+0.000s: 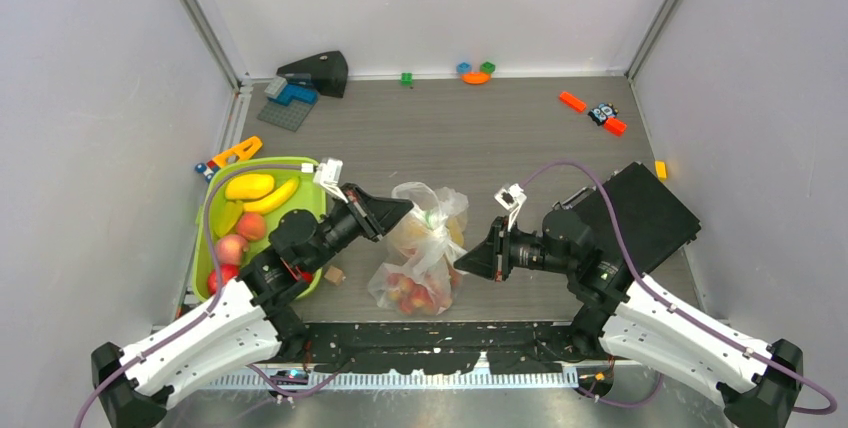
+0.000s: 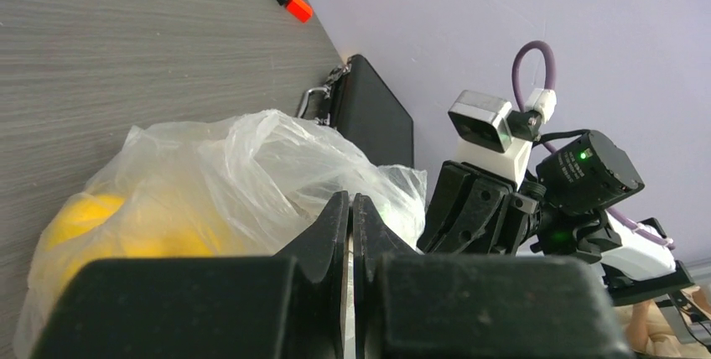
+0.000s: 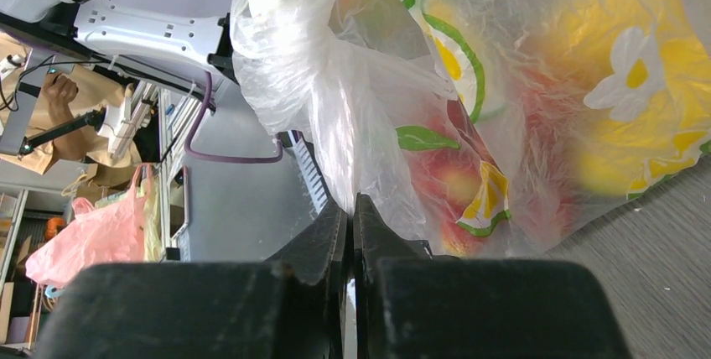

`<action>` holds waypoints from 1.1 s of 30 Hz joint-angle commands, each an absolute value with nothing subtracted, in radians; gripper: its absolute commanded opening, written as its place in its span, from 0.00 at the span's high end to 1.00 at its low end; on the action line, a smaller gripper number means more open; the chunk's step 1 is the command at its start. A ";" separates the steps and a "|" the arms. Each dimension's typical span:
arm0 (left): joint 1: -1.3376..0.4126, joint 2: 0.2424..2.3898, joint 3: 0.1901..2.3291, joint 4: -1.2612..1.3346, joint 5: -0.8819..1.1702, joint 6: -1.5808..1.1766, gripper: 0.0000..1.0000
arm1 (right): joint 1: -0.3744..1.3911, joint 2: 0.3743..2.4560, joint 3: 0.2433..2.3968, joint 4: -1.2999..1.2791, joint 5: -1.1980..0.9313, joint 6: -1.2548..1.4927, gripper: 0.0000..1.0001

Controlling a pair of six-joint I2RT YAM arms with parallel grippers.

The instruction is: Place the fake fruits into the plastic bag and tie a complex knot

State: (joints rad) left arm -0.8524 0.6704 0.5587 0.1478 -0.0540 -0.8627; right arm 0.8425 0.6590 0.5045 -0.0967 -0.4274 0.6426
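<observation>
The plastic bag (image 1: 425, 248) lies between my two arms near the front edge, with red and yellow fake fruits (image 1: 412, 293) inside it. My left gripper (image 1: 406, 210) is shut on thin plastic at the bag's upper left; the left wrist view shows its jaws (image 2: 351, 201) pinching the film, with a yellow fruit (image 2: 84, 216) behind. My right gripper (image 1: 462, 264) is shut on a twisted strand (image 3: 335, 107) of the bag, which runs down into its jaws (image 3: 350, 205). More fruits lie in the lime-green tray (image 1: 212, 193): a yellow mango (image 1: 249, 186), a banana (image 1: 272, 198) and a peach (image 1: 251, 226). I see no tied knot.
A black case (image 1: 640, 213) sits under the right arm. Toy bricks lie along the back: an orange one (image 1: 573, 101), a green one (image 1: 407, 78) and blue ones (image 1: 290, 98) beside a black wedge (image 1: 318, 73). A small brown block (image 1: 335, 275) lies by the tray.
</observation>
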 commanded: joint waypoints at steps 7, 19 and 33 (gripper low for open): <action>-0.811 0.632 0.726 0.085 -0.144 -0.671 1.00 | 0.847 0.669 0.532 -0.220 -0.327 0.593 0.95; -0.686 0.680 0.859 -0.109 -0.140 -0.508 1.00 | 0.847 0.720 0.589 -0.309 -0.200 0.523 0.95; -0.539 0.650 0.767 -0.158 -0.168 -0.467 1.00 | 0.847 0.801 0.409 -0.134 -0.213 0.555 0.95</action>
State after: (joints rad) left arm -0.5785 0.6624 0.7380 -0.2337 -0.0566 -0.5373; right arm 0.8433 0.7910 0.4294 -0.1005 -0.2218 0.5594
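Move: My left hand holds one twisted end of the bag and my right hand the other. The half-made knot is about 4 cm back, 4 cm right and 4 cm below my left hand; from my right hand it is roughly 6 cm ahead, 5 cm left and 4 cm up. The bagged fruit bulges some 13 cm behind and 18 cm below my left hand, and about 8 cm left, 3 cm back and 9 cm below my right. I pull the two ends apart, both grippers staying shut on the plastic. My left hand draws away from the knot, about 8 cm left and 5 cm forward, rising some 4 cm and then sinking past its starting height while it rolls left side up and turns counter-clockwise. My right hand eases about 4 cm forward, dips and recovers, then drags its end down some 8 cm. ##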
